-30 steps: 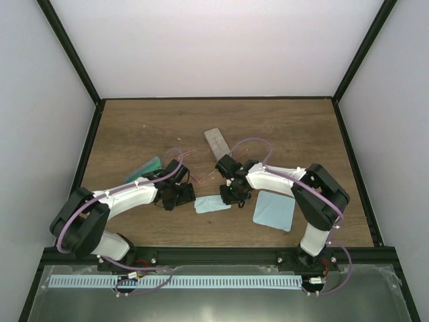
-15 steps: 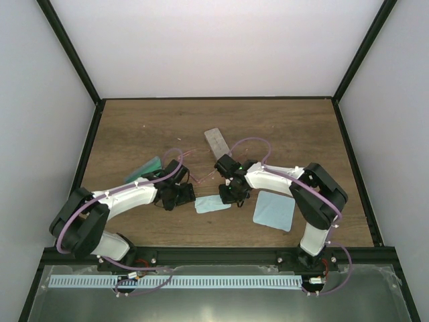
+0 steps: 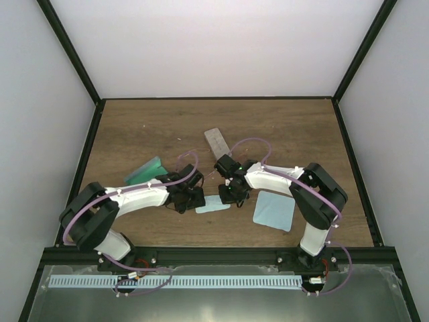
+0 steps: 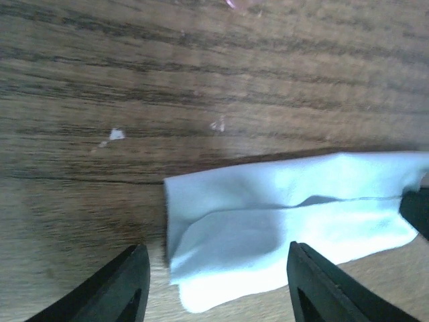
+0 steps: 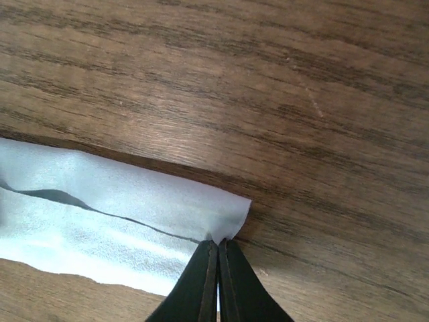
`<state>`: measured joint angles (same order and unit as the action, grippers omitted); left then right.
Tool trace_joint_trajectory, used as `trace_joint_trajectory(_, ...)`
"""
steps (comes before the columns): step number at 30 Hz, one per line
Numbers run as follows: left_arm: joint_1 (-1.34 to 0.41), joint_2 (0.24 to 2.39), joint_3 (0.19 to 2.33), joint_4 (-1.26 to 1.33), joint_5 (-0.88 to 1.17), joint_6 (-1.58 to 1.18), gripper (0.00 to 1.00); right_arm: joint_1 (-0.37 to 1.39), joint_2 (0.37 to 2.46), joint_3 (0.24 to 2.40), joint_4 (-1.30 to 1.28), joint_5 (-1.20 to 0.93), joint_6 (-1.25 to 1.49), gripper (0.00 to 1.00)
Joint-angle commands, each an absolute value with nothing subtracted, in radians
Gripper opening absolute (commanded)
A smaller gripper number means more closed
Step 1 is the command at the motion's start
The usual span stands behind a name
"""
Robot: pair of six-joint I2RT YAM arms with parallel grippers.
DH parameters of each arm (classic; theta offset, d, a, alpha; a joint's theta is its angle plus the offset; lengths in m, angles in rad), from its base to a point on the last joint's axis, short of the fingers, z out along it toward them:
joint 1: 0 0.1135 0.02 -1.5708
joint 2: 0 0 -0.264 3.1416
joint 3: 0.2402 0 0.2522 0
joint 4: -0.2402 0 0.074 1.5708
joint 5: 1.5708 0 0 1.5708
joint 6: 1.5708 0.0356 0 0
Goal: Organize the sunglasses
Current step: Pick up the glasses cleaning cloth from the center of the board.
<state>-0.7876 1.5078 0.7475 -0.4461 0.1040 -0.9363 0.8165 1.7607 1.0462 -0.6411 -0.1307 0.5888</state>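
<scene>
A folded light-blue cloth [image 3: 213,204] lies on the wooden table between my two grippers. My right gripper [image 5: 218,258] is shut on the cloth's [image 5: 114,208] folded right corner, pinching it at the table surface. My left gripper [image 4: 218,288] is open, its two fingers standing either side of the left end of the cloth [image 4: 268,228] without touching it. The sunglasses show only as faint thin reddish lines [image 3: 209,176] just behind the cloth, too fine to make out.
A second light-blue cloth [image 3: 273,210] lies flat to the right of the right wrist. A grey oblong case [image 3: 216,141] lies behind the grippers, a teal case [image 3: 144,171] behind the left forearm. Dark frame rails edge the table.
My left arm has swung right, bringing its gripper up to the cloth's left end, jaws somewhat narrower. My right gripper has closed onto the cloth's corner.
</scene>
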Motion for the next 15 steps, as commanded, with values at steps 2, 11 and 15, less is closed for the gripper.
trace_joint_trajectory(2, -0.813, 1.571, 0.752, -0.451, 0.099, -0.975, 0.52, 0.829, 1.762, 1.040, -0.642, -0.139, 0.601, 0.01)
trace_joint_trajectory(11, -0.814, 1.571, 0.751, -0.465, 0.082, -0.980, 0.36, 0.829, 1.763, 1.039, -0.639, -0.141, 0.600, 0.01)
trace_joint_trajectory(15, -0.816, 1.580, 0.748, -0.462, 0.085, -0.981, 0.29, 0.828, 1.762, 1.039, -0.639, -0.141, 0.600, 0.01)
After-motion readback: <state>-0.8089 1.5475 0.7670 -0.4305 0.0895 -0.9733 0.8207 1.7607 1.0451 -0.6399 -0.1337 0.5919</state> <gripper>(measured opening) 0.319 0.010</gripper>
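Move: The folded cleaning cloth lies between my hands, its middle about 4 cm to the right of my left hand, 1 cm ahead and 1 cm lower; its left end is already between my open left fingers. From my right hand, already shut on its other end, that middle is some 4 cm left. The second cloth lies about 14 cm to the right of my right hand and 3 cm back. The grey block sits about 17 cm ahead of my left hand, 5 cm right. I narrow my left fingers by about half their gap over the near-left end of the cloth, sliding that hand some 1 cm right along it at first and then easing down about half a centimetre, so that the tips gather the fabric between them without shutting fully. My right hand stays in place, keeping its pinch on the right end. ##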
